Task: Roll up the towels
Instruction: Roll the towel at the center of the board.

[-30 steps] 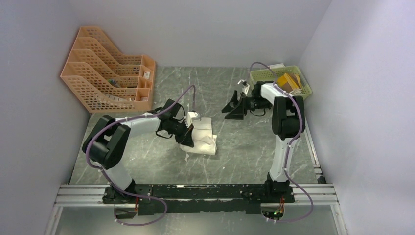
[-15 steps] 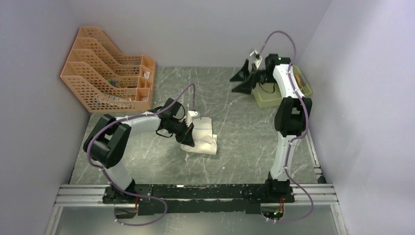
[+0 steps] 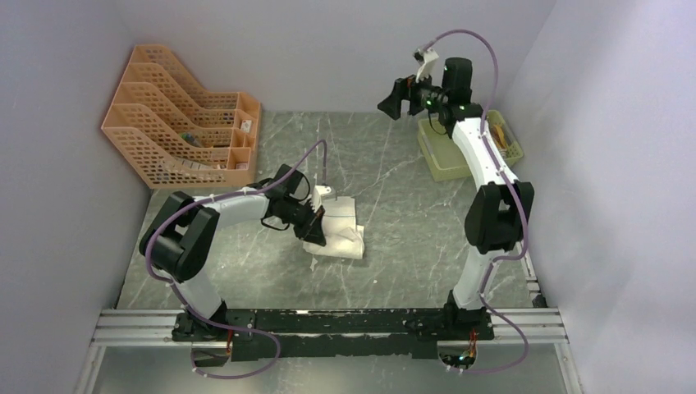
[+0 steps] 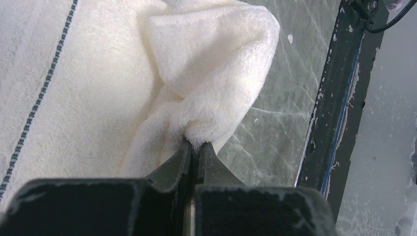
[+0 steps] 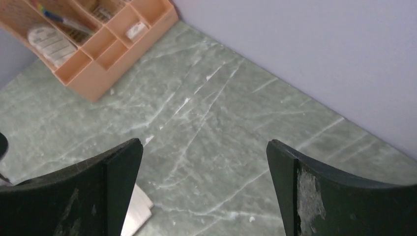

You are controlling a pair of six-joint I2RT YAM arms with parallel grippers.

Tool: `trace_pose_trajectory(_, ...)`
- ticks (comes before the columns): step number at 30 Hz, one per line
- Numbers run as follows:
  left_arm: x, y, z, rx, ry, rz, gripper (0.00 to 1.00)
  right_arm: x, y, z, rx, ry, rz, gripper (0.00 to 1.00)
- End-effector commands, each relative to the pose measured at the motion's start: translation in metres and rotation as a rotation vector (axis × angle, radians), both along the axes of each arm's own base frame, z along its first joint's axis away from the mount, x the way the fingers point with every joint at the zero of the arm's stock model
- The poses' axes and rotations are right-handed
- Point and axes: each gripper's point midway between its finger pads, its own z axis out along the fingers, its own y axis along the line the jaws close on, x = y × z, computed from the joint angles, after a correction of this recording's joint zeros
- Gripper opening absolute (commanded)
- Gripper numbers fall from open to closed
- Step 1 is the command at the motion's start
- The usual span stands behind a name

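A cream-white towel with a thin dark stripe lies in the middle of the table, and one end is bunched into a fold. My left gripper sits low at the towel's left side. It is shut on the lower edge of that fold. My right gripper hangs high above the far right of the table, open and empty, and a towel corner shows beside its left finger. Something yellow-orange lies in the green basket, mostly hidden by the right arm.
An orange file rack stands at the back left, also seen in the right wrist view. The green basket sits at the back right against the wall. A black rail runs along the near edge.
The right arm has lifted from low beside the basket and swung up toward the back wall, jaws still open. The left gripper and the towel have not moved.
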Motion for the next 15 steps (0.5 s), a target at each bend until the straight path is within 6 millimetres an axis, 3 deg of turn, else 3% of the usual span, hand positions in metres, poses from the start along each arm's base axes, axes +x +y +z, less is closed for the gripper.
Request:
trace_pose_trajectory(1,0.012,-0.002,0.015,-0.024,-0.049,0.011,0.07,-0.004,-0.025,0.054,0.429,-0.050,-0.135,1.00)
trace_pose_trajectory(3,0.015,0.000,0.012,-0.015,-0.043,0.024,0.07,-0.051,-0.026,0.051,0.685,0.100,0.092,1.00)
trace_pose_trajectory(5,0.019,0.001,0.011,-0.007,-0.036,0.040,0.07,-0.098,-0.010,0.025,0.726,0.278,0.349,1.00)
trace_pose_trajectory(6,0.021,0.001,0.010,-0.007,-0.029,0.050,0.07,-0.122,-0.004,0.015,0.751,0.266,0.419,1.00)
trace_pose_trajectory(9,0.024,0.004,0.003,0.010,0.001,0.077,0.07,-0.152,-0.001,-0.011,0.880,0.263,0.331,1.00)
trace_pose_trajectory(10,0.024,0.004,0.001,0.015,0.012,0.082,0.07,-0.158,0.005,-0.014,0.836,0.207,0.297,1.00)
trace_pose_trajectory(12,0.025,0.006,-0.005,0.036,0.031,0.098,0.07,-0.147,0.028,-0.036,0.612,0.165,0.134,1.00)
trace_pose_trajectory(13,0.025,0.007,-0.007,0.045,0.036,0.103,0.07,-0.138,0.033,-0.042,0.367,0.068,-0.045,1.00)
trace_pose_trajectory(15,0.026,0.008,-0.008,0.053,0.042,0.112,0.07,-0.155,0.059,-0.074,-0.072,-0.014,-0.207,1.00)
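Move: The right hand is out empty above the far side of the board. The white towel's middle lies roughly 28 cm back from it, 14 cm to its left and some 26 cm below. The green basket is about 8 cm back and 18 cm to the right of that hand, with the yellow towel inside it about 24 cm to the hand's right and 7 cm back; both are some 23 cm below. The left fingers already hold the white towel's near part, its middle about 2 cm ahead, 4 cm to their right and 1 cm lower. Back towards the white towel and then steeply down comes the right hand, about 13 cm nearer the base and 10 cm lower, drifting a little right before swinging back left. It rolls nearly 50 degrees about its fingers' line, clockwise seen from behind the hand, and stays wide open without reaching the towel. The left hand keeps its pinch on the near part and eases it slightly forward. ##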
